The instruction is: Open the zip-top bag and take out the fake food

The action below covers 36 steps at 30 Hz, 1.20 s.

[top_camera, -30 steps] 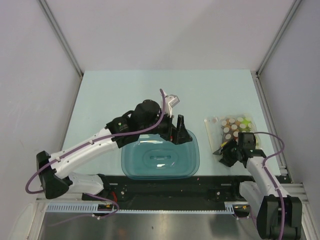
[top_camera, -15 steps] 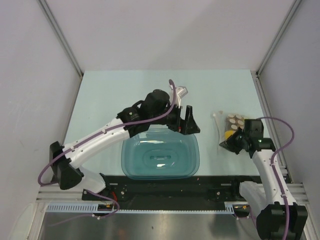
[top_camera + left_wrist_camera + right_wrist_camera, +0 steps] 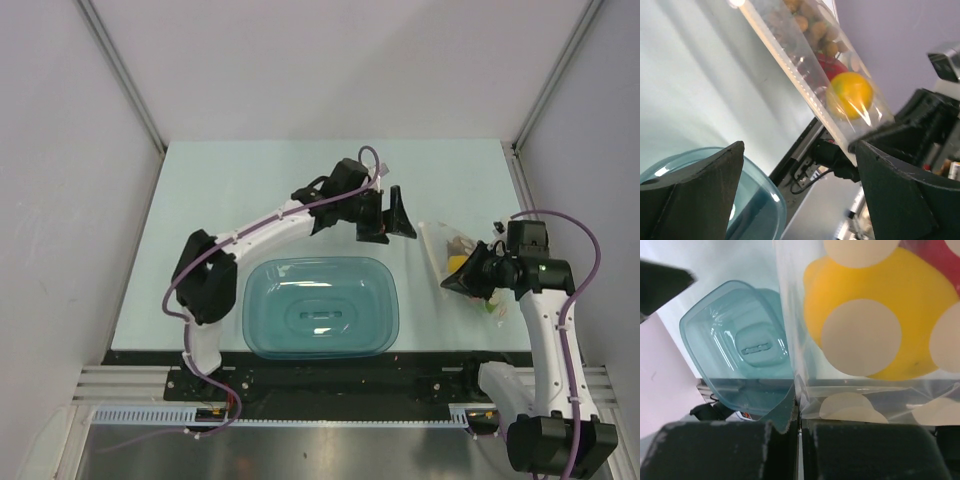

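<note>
The zip-top bag [image 3: 447, 245], clear with white dots, hangs tilted above the table's right side. My right gripper [image 3: 462, 279] is shut on its near edge, and in the right wrist view the fingers [image 3: 800, 415] pinch the plastic [image 3: 865, 390]. Fake food shows inside the bag: a yellow fruit [image 3: 850, 95], a red piece [image 3: 832, 67] and orange-brown balls [image 3: 810, 25]. My left gripper [image 3: 400, 215] stands open just left of the bag with nothing between its fingers [image 3: 799, 147]. The bag's sealed strip [image 3: 795, 75] runs slantwise beyond them.
The teal translucent tub [image 3: 320, 308] sits at the near middle of the table, below the left gripper and left of the bag. Metal frame posts [image 3: 545, 95] and grey walls close in both sides. The black rail [image 3: 330, 375] runs along the near edge.
My right gripper has shut on the bag's edge and lifted it off the table. The left arm has swung from over the tub to the right, up to the bag.
</note>
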{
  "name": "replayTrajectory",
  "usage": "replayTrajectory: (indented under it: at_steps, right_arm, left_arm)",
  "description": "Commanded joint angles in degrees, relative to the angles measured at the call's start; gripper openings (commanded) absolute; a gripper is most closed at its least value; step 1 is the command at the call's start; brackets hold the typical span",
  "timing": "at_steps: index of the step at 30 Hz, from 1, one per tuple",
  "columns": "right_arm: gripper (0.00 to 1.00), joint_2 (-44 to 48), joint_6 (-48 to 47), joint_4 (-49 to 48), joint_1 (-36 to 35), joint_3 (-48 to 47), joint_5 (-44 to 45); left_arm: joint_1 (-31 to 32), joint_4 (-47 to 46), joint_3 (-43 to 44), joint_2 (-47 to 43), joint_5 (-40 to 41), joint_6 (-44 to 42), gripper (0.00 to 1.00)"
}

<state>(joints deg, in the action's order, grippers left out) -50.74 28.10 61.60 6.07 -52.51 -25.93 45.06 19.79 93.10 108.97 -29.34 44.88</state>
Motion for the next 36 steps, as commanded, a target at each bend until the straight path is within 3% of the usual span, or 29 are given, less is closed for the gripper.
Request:
replayTrajectory:
  at_steps: [1, 5, 11, 17, 26, 32, 35, 36]
  right_arm:
    - [0.0, -0.1, -3.9, 2.3, 0.0, -4.3, -4.6]
    - [0.0, -0.1, -4.8, 3.6, 0.2, -5.4, -5.9]
    - [0.0, 1.0, -4.7, 3.5, 0.7, -3.6, -7.2]
    - [0.0, 1.5, -4.8, 3.3, 1.0, -3.4, -7.7]
    - [0.0, 2.9, -5.5, 3.1, 0.7, -1.6, -7.5]
    - [0.0, 3.9, -6.0, 4.0, 0.8, -1.3, -6.8]
    - [0.0, 4.0, -6.1, 4.3, 0.8, -1.3, -6.7]
    - [0.0, 3.9, -6.2, 4.4, 0.8, -1.4, -6.2]
  left_arm:
    - [-0.2, -3.5, 6.5, 3.9, -4.1, 7.0, 0.96]
    - [-1.1, 0.7, 12.2, 8.4, -2.1, 6.6, 0.96]
    - [-2.1, -0.9, 16.7, 16.4, -5.0, 9.8, 0.91]
    - [-2.1, 4.0, 21.3, 20.9, -1.4, 9.6, 0.91]
    - [-2.1, -9.5, 22.3, 27.3, -7.8, 18.4, 0.82]
    - [-2.1, -16.8, 22.2, 29.5, -10.6, 22.8, 0.7]
    - [-2.0, -18.8, 22.1, 30.3, -11.7, 24.5, 0.56]
    - [-2.0, -19.2, 22.0, 30.3, -12.7, 24.7, 0.44]
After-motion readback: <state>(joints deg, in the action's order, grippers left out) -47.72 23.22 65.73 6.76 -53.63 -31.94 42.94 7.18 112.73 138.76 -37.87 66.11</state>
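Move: The far corner of the bag's zip edge lies about 7 cm ahead of the open left hand, 8 cm to its right and 9 cm below. The yellow fake food in the bag is roughly 14 cm to the left hand's right, 4 cm back and 11 cm down; the blue tray is some 16 cm left, 9 cm back and 19 cm below. For the right hand, already pinching the near end of the zip edge, that far corner is about 16 cm ahead, 5 cm left and 6 cm lower. The zip edge's far corner is what the left hand closes in on: it goes down about 9 cm, some 7 cm forward and 8 cm right, rolling around 20 degrees, and near the end its wide-open fingers narrow by over a third around the corner. The right hand keeps its pinch on the near end, easing about 2 cm back and slightly up and left. ##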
